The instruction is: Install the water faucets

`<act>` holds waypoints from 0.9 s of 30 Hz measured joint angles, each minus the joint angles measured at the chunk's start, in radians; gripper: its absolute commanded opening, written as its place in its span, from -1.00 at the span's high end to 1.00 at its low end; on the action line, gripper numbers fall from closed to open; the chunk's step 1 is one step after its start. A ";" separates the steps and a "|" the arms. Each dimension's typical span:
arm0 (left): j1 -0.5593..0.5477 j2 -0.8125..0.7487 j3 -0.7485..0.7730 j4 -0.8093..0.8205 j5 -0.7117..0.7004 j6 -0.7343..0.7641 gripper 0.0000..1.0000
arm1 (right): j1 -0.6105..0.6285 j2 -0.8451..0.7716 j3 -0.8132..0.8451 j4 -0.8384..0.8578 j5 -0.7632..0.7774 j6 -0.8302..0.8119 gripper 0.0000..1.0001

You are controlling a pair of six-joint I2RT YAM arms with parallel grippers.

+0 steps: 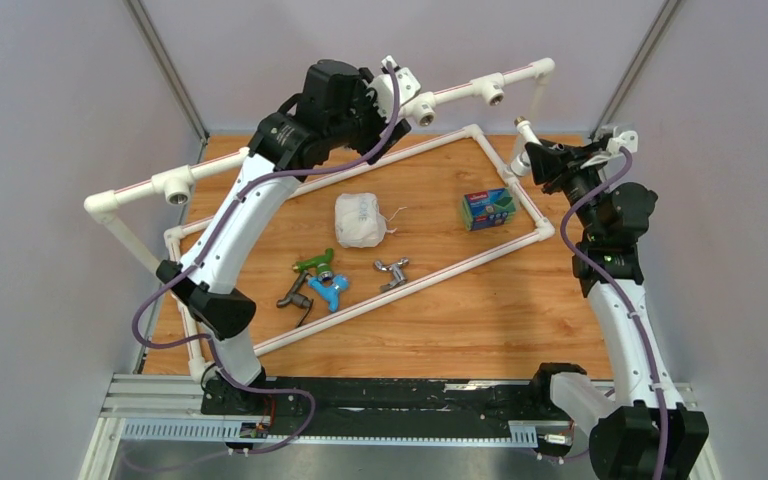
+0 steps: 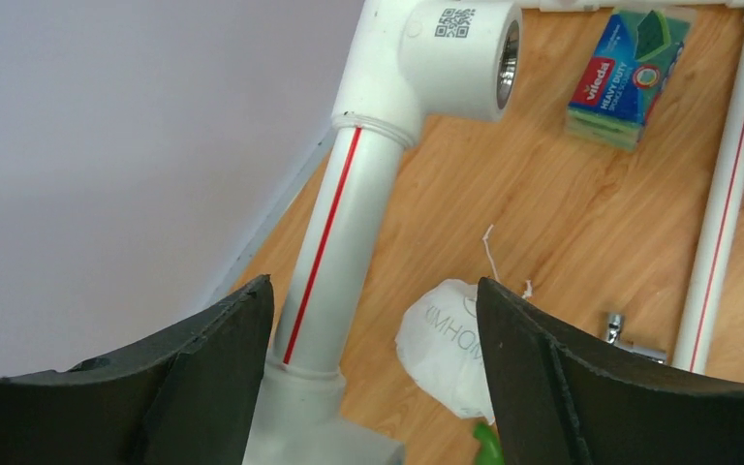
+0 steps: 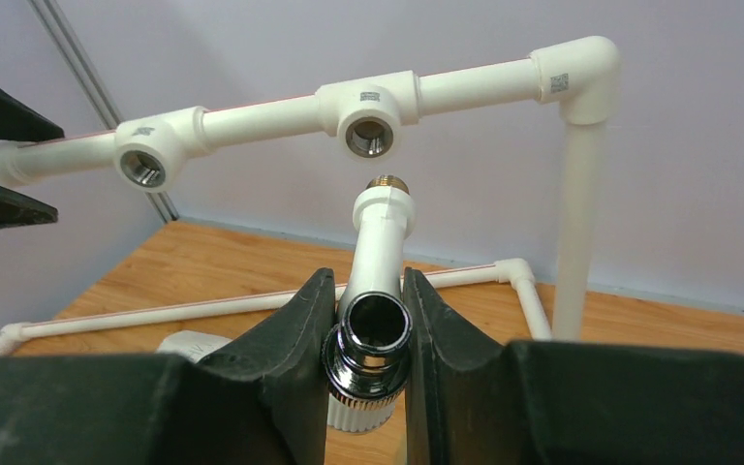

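Observation:
My right gripper [image 3: 368,281] is shut on the white faucet [image 3: 380,228]. Its chrome spout mouth faces the camera, and its brass threaded end points up at a tee socket [image 3: 368,134] of the raised white pipe, a short gap away. From above, that gripper [image 1: 532,152] and white faucet [image 1: 523,137] sit at the frame's back right corner. My left gripper [image 2: 373,283] is open, straddling the raised pipe [image 2: 334,232] below another tee socket [image 2: 465,53]. The green [image 1: 312,263], blue [image 1: 328,290], dark grey [image 1: 295,292] and chrome [image 1: 392,270] faucets lie on the table.
A crumpled white wad [image 1: 360,218] and a sponge pack [image 1: 488,208] lie inside the low pipe rectangle [image 1: 430,270] on the wooden table. A third tee socket [image 1: 178,185] sits at the raised pipe's left end. Grey walls close in on three sides.

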 measured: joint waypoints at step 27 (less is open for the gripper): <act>0.012 0.029 -0.010 0.055 -0.059 0.175 -0.12 | -0.027 0.260 0.157 0.076 -0.205 -0.187 1.00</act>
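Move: The right hand grips the white faucet, thread outward; the tee it is meant for, last one before the rail's right end, lies roughly 14 cm ahead, 6 cm to the left and 4 cm higher. The next tee is some 5 cm nearer and 9 cm left of it, the corner elbow 4 cm farther and 9 cm right of it. For the open left hand, the rail's pipe is about 3 cm ahead and 1 cm left, level with it, and that next tee about 5 cm ahead and 3 cm right. The right hand carries the faucet about 5 cm forward with a little drift left, turning some 15 degrees (counter-clockwise, its left side dipping) so the brass thread swings into line with the last tee and comes up to its mouth, the grip kept throughout. Meanwhile the left hand eases some 3 cm forward and slightly left onto the rail's pipe beside the next tee, tilts its fingers about 10 degrees, and closes them from nearly wide open to clamp the pipe. ##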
